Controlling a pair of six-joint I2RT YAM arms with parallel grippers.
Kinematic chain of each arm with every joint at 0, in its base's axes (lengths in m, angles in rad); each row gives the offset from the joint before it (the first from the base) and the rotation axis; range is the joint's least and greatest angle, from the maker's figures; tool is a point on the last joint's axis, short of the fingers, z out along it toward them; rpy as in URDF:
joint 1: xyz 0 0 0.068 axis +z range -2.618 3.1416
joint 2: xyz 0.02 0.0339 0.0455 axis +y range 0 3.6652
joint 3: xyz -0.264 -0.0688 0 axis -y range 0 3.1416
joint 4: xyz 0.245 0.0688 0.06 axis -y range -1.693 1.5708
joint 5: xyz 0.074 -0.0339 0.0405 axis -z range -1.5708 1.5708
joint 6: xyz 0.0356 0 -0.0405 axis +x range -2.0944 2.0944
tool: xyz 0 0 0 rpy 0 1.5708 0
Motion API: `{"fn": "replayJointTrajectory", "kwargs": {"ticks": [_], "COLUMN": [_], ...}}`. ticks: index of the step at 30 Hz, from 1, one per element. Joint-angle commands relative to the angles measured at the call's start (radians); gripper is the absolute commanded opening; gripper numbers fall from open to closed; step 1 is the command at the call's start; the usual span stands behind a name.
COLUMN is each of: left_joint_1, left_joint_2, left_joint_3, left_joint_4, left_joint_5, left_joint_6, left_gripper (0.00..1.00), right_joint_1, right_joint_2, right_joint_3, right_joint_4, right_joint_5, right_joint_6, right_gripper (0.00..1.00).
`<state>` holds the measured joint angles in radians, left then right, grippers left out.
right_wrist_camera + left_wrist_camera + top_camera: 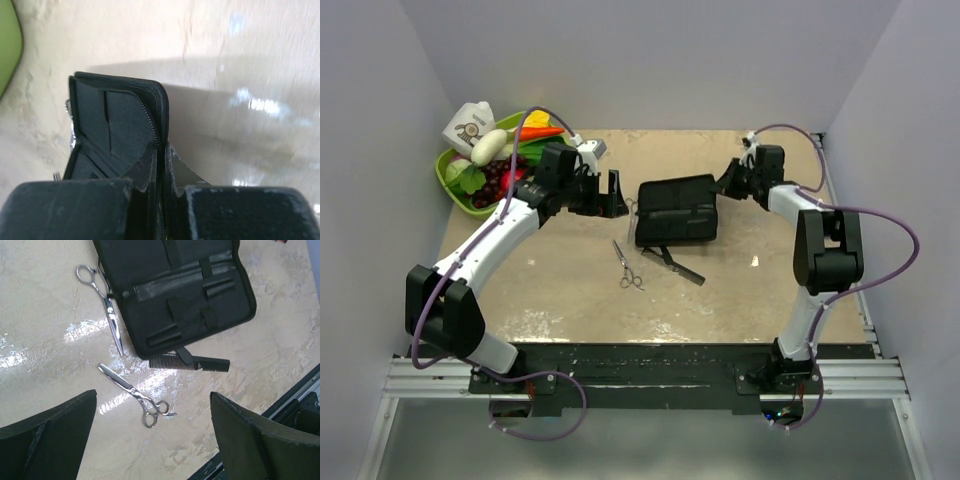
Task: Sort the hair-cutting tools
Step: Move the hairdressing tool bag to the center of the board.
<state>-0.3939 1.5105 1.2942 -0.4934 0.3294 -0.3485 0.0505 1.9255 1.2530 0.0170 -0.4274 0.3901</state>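
Observation:
The open black case (677,210) lies mid-table. One pair of silver scissors (627,268) rests in front of it, and a black comb (672,262) pokes out from under its near edge. In the left wrist view a second pair of scissors (114,322) lies along the side of the case (175,290), above the thinning scissors (135,392) and the comb (192,361). My left gripper (152,395) hovers open above the table, left of the case, holding nothing. My right gripper (162,160) is shut on the zipped rim of the case (120,125) at its right edge.
A green basket (453,178) of toy fruit and vegetables sits at the back left, with a white carton (470,125) in it. Grey walls close in the table on three sides. A metal rail (640,375) runs along the near edge.

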Motion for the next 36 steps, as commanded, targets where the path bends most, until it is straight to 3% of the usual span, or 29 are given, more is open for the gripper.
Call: {"fn": "replayJointTrajectory", "kwargs": {"ticks": [1,12,13,14,17,21,24,29,36], "left_joint_1": [-0.003,-0.003,-0.003,-0.003,-0.003,-0.005,-0.005,-0.005,-0.003], "left_joint_2": [-0.045,-0.062,-0.061,-0.061,-0.053,-0.047,-0.042,-0.038,-0.032], "left_joint_3": [-0.009,-0.021,-0.022,-0.024,-0.026,-0.023,-0.019,-0.016,-0.016], "left_joint_4": [0.012,0.004,0.006,0.009,0.012,0.013,0.015,0.012,0.013], "left_joint_5": [0.010,-0.004,-0.003,0.002,0.007,0.008,0.007,-0.003,-0.015], "left_joint_6": [0.009,0.019,0.019,0.017,0.016,0.016,0.017,0.022,0.025], "left_gripper": [0.99,0.99,0.99,0.99,0.99,0.99,0.99,0.99,0.99], "right_joint_1": [-0.001,0.000,0.000,0.000,0.000,0.002,0.012,0.156,0.347], "right_joint_2": [0.050,0.164,0.164,0.164,0.142,0.087,-0.009,-0.179,-0.237], "right_joint_3": [0.140,0.212,0.210,0.210,0.218,0.220,0.184,0.186,0.161], "right_joint_4": [-0.040,-0.040,-0.042,-0.040,-0.046,-0.081,-0.094,-0.265,-0.385], "right_joint_5": [0.059,0.039,0.045,0.049,0.070,0.099,0.130,0.240,0.349], "right_joint_6": [0.004,0.004,-0.006,-0.011,-0.026,-0.060,-0.074,-0.184,-0.148], "right_gripper": [0.00,0.02,0.11,0.28,0.55,0.67,0.69,0.70,0.69]}}
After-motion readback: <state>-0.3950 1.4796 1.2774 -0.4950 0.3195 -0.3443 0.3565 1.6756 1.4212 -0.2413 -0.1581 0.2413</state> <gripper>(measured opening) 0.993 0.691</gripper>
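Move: The right hand already pinches the open tool bag by its right edge, with the bag's middle about 11 cm to the left, 3 cm back and 6 cm below. The comb lies roughly 15 cm back and 11 cm left, at table height; the scissors by the bag's far side are some 21 cm left and 4 cm back. From the left hand, the bag's middle is about 10 cm ahead, 13 cm right and 17 cm below. Keep the right fingers shut on the bag's right edge and carry it about 4 cm forward, rising a little, then lower it some 5 cm to the board. Open the fingers to about two thirds to let go, then lift clear, swinging up about 16 cm, left and back over the bag while the fingertips tilt up. ##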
